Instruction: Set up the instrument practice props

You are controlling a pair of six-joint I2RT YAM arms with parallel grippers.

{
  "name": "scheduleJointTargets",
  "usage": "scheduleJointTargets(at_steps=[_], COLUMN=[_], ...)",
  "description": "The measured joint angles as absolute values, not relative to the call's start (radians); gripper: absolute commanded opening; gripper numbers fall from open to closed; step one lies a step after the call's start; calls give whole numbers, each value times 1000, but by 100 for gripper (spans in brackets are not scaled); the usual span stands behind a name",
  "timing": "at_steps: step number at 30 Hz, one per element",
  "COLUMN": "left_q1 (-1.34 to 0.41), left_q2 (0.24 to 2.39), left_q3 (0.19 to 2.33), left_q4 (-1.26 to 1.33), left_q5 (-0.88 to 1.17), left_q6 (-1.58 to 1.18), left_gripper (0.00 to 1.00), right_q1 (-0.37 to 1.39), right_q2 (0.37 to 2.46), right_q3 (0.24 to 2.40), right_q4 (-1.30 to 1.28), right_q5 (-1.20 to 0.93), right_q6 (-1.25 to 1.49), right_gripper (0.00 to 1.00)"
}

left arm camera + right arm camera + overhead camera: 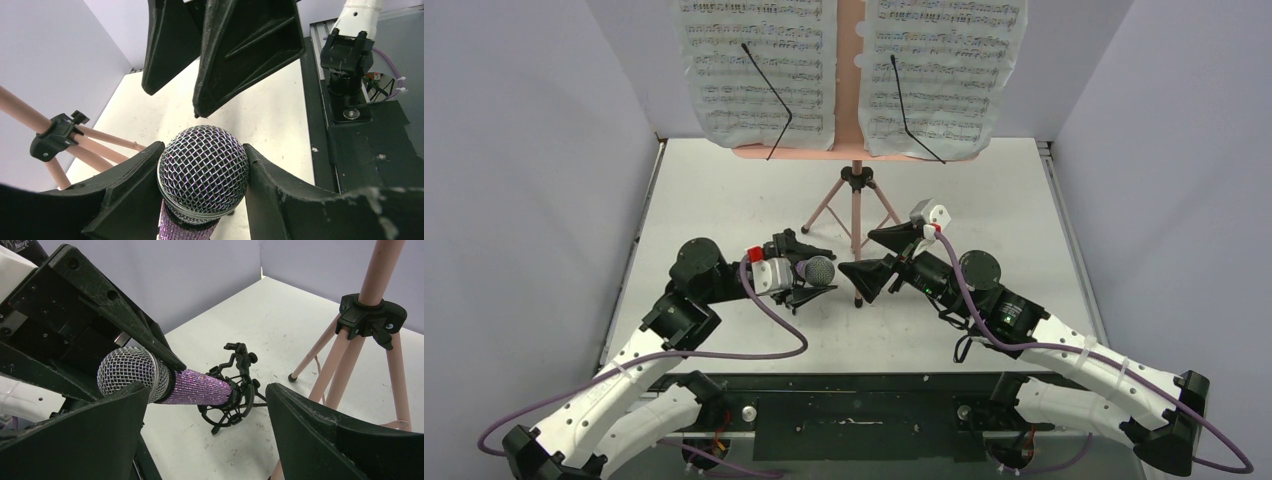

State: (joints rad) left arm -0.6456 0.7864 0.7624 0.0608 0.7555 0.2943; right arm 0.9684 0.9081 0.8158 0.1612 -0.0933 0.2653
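Observation:
My left gripper (202, 172) is shut on the grey mesh head of the purple glitter microphone (197, 387), one finger on each side of the head (816, 270). The microphone lies tilted, and its lower end is in the air, clear of the small black tripod mic holder (234, 399), which stands on the table. My right gripper (205, 437) hangs open just right of the head, nothing between its fingers (240, 50). Behind them stands the pink music stand (856, 185), with two sheet-music pages (759, 70) (944, 70) on its desk under black wire clips.
The stand's pink legs (395, 370) spread over the white table (984, 200) close behind both grippers. Grey walls (524, 200) close in the left, right and back. A black base plate (854, 420) runs along the near edge.

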Motion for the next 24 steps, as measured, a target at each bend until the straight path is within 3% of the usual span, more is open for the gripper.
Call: scheduleJointTargets(at_steps=[24], left_q1=[-474], left_q2=[849], left_q3=[722], left_q4=[175], left_q5=[793], left_q6=[218], left_gripper=[0], right_q1=[968], right_q2=[908], right_q3=[816], right_q4=[155], right_q5=[-93], right_q6=[262], right_gripper=[90])
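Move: My left hand still pinches the microphone just under its head, the handle running down and forward to the small mic stand, whose middle is about 16 cm ahead of this hand, 6 cm left and 20 cm below. The music stand's pole is roughly 28 cm ahead and 6 cm right of the hand, its near foot 17 cm ahead and 7 cm right. From my idle right hand the mic stand is some 14 cm ahead, 17 cm left and 21 cm below. I carry the microphone's head forward about 5 cm and some 2 cm to the left, in over the mic stand, keeping my left fingers' hold and the handle's far end in the stand's ring. The hand rises about 1 cm on the way, then dips some 2 cm at the end, turning slightly counter-clockwise. ##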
